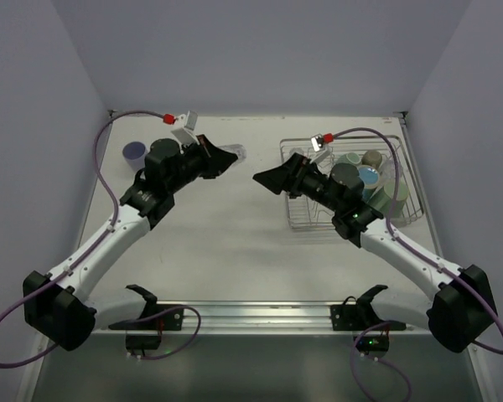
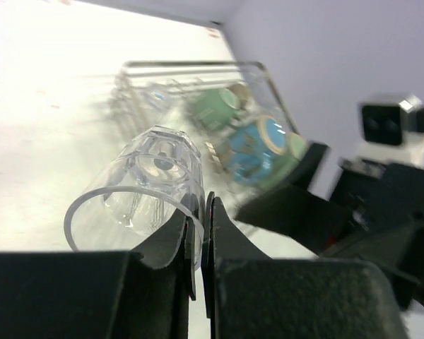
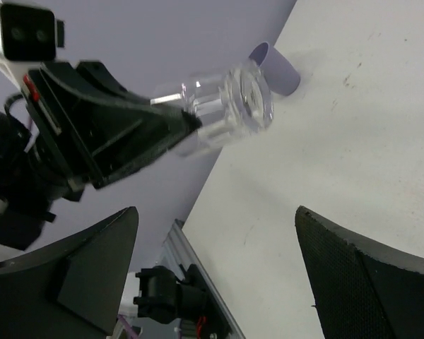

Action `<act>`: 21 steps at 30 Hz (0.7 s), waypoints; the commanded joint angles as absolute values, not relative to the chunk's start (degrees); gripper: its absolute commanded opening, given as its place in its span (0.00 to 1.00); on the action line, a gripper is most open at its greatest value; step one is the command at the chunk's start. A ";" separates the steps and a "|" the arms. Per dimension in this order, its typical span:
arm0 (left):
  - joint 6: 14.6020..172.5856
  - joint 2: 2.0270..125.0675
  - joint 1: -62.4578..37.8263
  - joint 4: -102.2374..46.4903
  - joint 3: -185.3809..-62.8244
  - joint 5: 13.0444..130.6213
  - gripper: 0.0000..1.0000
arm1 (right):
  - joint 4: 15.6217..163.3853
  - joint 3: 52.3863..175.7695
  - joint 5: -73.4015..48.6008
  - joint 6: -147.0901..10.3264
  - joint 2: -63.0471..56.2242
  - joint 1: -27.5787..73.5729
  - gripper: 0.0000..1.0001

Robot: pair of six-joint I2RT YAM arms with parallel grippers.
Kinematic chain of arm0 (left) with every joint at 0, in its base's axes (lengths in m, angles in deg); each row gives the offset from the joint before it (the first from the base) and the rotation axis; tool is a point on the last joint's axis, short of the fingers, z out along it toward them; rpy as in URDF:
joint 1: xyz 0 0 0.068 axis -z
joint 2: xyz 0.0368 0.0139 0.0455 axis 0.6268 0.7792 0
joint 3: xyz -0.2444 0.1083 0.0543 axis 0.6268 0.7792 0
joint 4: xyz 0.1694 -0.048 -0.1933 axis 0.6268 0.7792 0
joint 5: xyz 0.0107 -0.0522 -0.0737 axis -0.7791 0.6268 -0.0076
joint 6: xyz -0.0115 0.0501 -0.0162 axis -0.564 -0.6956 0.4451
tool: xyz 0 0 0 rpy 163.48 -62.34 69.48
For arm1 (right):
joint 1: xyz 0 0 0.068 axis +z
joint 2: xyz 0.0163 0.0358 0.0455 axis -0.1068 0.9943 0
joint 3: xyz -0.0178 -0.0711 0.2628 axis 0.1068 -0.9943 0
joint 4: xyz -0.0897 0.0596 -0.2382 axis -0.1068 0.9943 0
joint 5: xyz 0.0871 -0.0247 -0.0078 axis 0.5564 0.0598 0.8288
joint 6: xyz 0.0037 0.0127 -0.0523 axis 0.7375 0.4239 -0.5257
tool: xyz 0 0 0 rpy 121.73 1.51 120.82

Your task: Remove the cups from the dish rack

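Note:
My left gripper point(image 1: 226, 158) is shut on the rim of a clear glass cup point(image 2: 152, 185), which it holds on its side above the table, left of the dish rack point(image 1: 318, 224). The pinch shows in the left wrist view point(image 2: 201, 227). The right wrist view shows the same glass cup point(image 3: 233, 109) in the air. My right gripper point(image 1: 262, 178) is open and empty, just right of the glass, facing it point(image 3: 219, 268). A lavender cup point(image 1: 134, 152) stands on the table at the back left. The rack holds a blue cup point(image 1: 369, 176), a pale green cup point(image 1: 396, 194) and an olive-brown cup point(image 1: 371, 157).
The rack stands at the back right, close to the right wall. Grey walls enclose the table on three sides. A metal rail point(image 1: 251, 311) with both arm bases runs along the near edge. The lavender cup also shows in the right wrist view point(image 3: 277, 65).

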State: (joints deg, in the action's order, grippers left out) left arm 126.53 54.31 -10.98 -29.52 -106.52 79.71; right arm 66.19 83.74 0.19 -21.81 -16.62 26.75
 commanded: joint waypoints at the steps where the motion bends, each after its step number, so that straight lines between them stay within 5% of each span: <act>1: 115.07 58.18 -11.30 -13.14 -115.99 62.54 0.00 | 70.17 82.75 -2.81 -26.67 -20.94 26.92 0.95; 7: 106.72 72.74 -13.58 1.45 -130.41 45.31 0.00 | 78.00 81.43 -7.90 -33.97 -25.51 27.00 0.95; 21: 98.63 99.92 -23.69 14.21 -151.24 38.70 0.00 | 84.86 80.54 -10.99 -40.57 -28.86 27.53 0.95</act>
State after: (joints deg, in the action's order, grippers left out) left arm 102.46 98.20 -23.46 11.35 -145.82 42.40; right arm 84.26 80.40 -9.82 -38.27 -27.87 26.99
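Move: The left hand already holds a clear cup. Its free spot on the table lies about 16 cm ahead, 19 cm left and 25 cm below; the purple cup stands level with that spot, some 9 cm farther left. For the empty right hand, the clear cup left in the rack is roughly 15 cm ahead, 11 cm right and 22 cm down, with the green cup 15 cm right of it and the blue cup 20 cm right and 5 cm nearer. Forward and left at first, then steeply down, the left hand swings about 30 cm across to the open table beside the purple cup, its wrist turning some 70 degrees so the fingers slant down; they keep their pinch on the clear cup's wall. The right hand, still wide open, eases some 5 cm right and 4 cm down towards the rack, fingers tipping slightly downward. ##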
